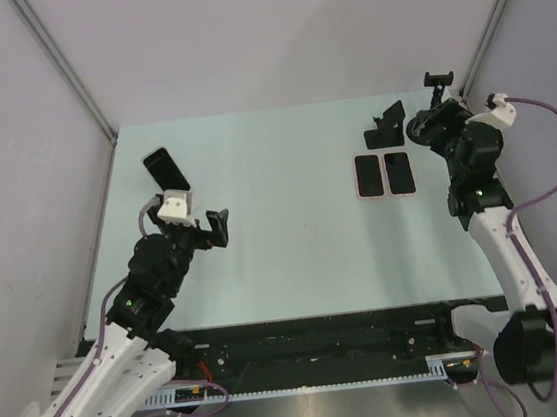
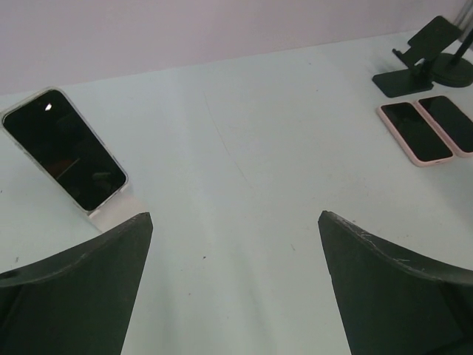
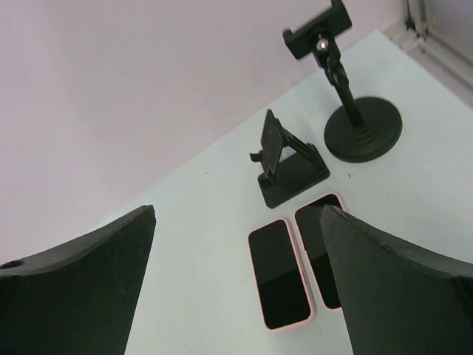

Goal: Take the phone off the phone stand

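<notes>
A dark-screened phone [image 1: 163,168] in a clear case leans tilted on a pale phone stand at the table's far left. In the left wrist view the phone [image 2: 65,150] is at the left, and the stand's foot [image 2: 112,210] shows under its lower edge. My left gripper [image 1: 217,227] [image 2: 235,216] is open, right of and nearer than the phone, with only bare table between its fingers. My right gripper [image 1: 422,128] [image 3: 236,209] is open at the far right, holding nothing.
Two pink-cased phones [image 1: 368,176] [image 1: 399,173] lie flat side by side at the right, seen also in the right wrist view [image 3: 278,274]. Behind them stand an empty black folding stand [image 1: 386,126] [image 3: 288,163] and an empty clamp stand on a round base [image 3: 362,129].
</notes>
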`<state>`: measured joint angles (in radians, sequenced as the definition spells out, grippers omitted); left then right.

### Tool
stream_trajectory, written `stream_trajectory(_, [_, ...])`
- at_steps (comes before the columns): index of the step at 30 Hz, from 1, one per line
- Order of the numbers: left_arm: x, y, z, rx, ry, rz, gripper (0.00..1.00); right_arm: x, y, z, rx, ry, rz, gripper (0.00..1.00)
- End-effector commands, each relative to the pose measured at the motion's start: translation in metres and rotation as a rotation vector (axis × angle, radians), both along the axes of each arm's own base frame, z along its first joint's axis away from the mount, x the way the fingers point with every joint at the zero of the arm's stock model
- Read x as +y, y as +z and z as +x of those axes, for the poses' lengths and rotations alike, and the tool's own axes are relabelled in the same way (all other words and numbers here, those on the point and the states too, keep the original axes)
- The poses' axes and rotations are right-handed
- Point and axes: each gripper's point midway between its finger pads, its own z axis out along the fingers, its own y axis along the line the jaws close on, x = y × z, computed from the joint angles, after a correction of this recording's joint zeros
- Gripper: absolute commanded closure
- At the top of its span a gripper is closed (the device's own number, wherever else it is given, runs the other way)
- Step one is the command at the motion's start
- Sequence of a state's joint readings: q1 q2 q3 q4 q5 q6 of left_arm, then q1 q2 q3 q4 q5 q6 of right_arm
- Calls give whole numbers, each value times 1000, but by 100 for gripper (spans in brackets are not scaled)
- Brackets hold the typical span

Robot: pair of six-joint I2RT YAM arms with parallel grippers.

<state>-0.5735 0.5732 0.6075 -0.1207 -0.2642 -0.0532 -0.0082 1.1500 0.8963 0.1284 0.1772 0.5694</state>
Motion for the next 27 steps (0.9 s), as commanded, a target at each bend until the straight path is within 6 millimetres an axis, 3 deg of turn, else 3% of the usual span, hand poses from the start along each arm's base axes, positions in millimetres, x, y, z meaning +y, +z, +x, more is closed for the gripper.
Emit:
stream_trajectory(1, [12,-1,13,10,97,3,0,-2,3,-49,55,-3,-51,0])
stream_trajectory(5, [30,-5,27,44,205,-4,0,3,39,-88,-34,44,-107,0])
stream_trajectory(8, [40,-13,42,98,255,-53,0,7,49,-113,-59,70,-141,0])
stream_trajectory(10, [43,-20,54,147,267,-87,0,4,45,-125,-33,70,-177,0])
stream_trajectory(13, [63,-25,76,210,344,-182,0,8,48,-147,-55,97,-268,0])
stream_trajectory(15, [69,-18,88,217,380,-224,0,3,48,-163,-101,56,-292,0])
stream_trajectory(16, [77,-27,97,248,420,-232,0,5,47,-167,-120,59,-301,0])
stream_trajectory(18, [88,-20,109,242,478,-287,0,9,48,-174,-166,67,-309,0])
stream_trajectory(20, [102,-25,122,258,548,-282,0,9,47,-182,-190,58,-302,0])
stream_trajectory(27, [139,-22,172,249,740,-174,0,14,47,-184,-199,88,-302,0])
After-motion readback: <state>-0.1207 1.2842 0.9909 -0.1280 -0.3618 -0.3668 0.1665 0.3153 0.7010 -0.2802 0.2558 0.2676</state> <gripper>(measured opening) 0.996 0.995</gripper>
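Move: The phone still on its clear stand is about 27 cm ahead of the left hand, some 15 cm to its left and 20 cm below. The stand's clear foot lies roughly 20 cm ahead of that hand, 13 cm left and 25 cm down. From the right hand the same phone is far off, about 70 cm left, 12 cm ahead and 22 cm lower; the emptied black stand is some 17 cm ahead of it, 3 cm left and 24 cm down. Towards the phone on the clear stand the left hand swings, fingers staying wide open: it sinks about 5 cm early on while sweeping forward and left, some 15 cm out and 11 cm across in all, turning about 35 degrees counter-clockwise and tipping downward. The right hand, empty and open, draws back about 18 cm from the black stand, rising a little and rolling left side down. ##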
